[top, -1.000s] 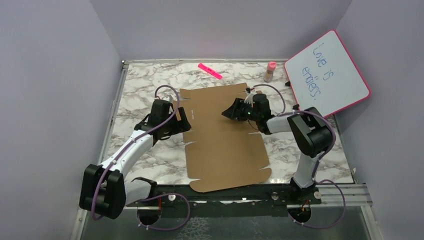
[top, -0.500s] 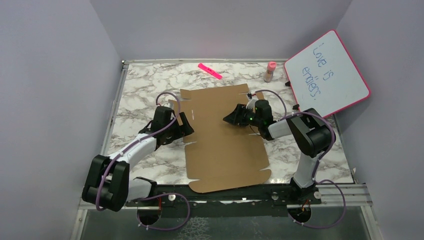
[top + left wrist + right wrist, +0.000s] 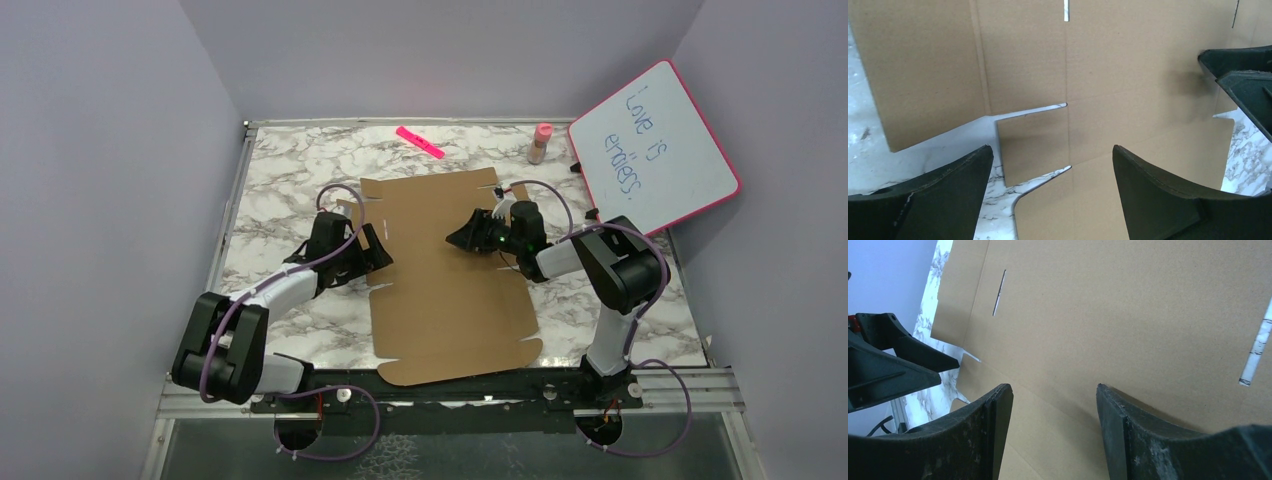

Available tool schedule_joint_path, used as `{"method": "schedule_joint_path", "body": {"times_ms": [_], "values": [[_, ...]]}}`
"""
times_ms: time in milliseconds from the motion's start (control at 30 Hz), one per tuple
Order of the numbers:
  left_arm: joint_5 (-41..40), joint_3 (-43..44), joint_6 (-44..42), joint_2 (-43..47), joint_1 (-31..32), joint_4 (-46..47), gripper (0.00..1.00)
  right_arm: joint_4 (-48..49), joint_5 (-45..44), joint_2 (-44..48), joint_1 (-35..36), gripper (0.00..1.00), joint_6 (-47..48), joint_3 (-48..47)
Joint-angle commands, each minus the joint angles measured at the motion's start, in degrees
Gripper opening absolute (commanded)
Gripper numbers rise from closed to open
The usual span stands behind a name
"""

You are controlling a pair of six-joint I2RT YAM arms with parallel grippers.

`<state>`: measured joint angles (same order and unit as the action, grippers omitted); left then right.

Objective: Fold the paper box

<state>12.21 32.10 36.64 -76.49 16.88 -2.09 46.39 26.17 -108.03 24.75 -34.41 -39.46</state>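
The paper box (image 3: 445,275) lies flat and unfolded on the marble table, a brown die-cut sheet with slots and side flaps. My left gripper (image 3: 378,252) hovers open at the sheet's left edge; its wrist view shows a small side flap (image 3: 1030,142) between the two black fingers (image 3: 948,195), nothing gripped. My right gripper (image 3: 457,237) sits low over the sheet's upper middle, jaws apart above bare cardboard (image 3: 1128,315), holding nothing. In the right wrist view the left gripper (image 3: 913,357) shows at the far edge.
A pink-framed whiteboard (image 3: 655,148) leans at the back right. A small pink bottle (image 3: 540,143) and a pink marker (image 3: 420,142) lie near the back edge. Purple walls close in the table (image 3: 280,170) on three sides.
The left arm has lowered its gripper at the sheet's left edge. The right gripper shifted slightly toward the front and then held still.
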Motion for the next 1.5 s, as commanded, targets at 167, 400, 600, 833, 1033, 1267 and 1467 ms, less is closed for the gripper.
{"method": "schedule_joint_path", "body": {"times_ms": [167,400,600,833,1033,1267,1467], "values": [[4.8,-0.3,3.0,-1.1,1.8,3.6,0.81,-1.5,0.4,-1.6,0.7,0.68,0.9,1.6],[4.1,1.1,4.4,3.2,2.1,3.2,0.72,-1.0,0.5,-1.6,0.7,0.68,0.7,1.7],[3.8,2.7,4.6,5.2,2.7,2.2,0.68,-0.7,0.6,-2.3,0.7,0.68,0.3,1.5],[3.6,4.3,5.0,4.1,5.2,2.2,0.67,-0.5,0.7,-2.6,0.9,0.68,0.2,1.5],[1.2,6.7,5.0,2.0,8.7,2.2,0.67,-0.4,0.6,-2.8,0.8,0.68,0.0,1.5],[-0.9,8.7,4.4,-0.7,11.2,0.6,0.67,-0.6,0.0,-2.2,0.8,0.68,0.2,1.6],[-5.4,11.6,0.7,0.8,11.2,-5.0,0.71,-1.9,-0.5,-0.5,0.8,0.68,1.1,1.5]]}}
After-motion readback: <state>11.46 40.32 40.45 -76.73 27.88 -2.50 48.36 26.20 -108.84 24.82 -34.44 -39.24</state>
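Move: The small tab on the cardboard's left edge lies almost under the left hand, about 1 cm to its left, level fore and aft and 2 cm below. From that hand, the left side flap is some 9 cm ahead and 5 cm left, the left slot 9 cm ahead and 1 cm right, and the tab's near slit 3 cm back and straight in line, all 2 cm down. The tab is roughly 7 cm back and 17 cm left of the right hand, 2 cm lower. The tab's free outer edge is caught by the left hand's outer finger as the gripper narrows by about a quarter and edges right at table height. The left hand then rises about 5 cm while sweeping right, roughly 7 cm in all, pushing the tab inward over its crease and turning slightly clockwise. The right hand stays put, its fingertip still resting on the middle of the cardboard. ##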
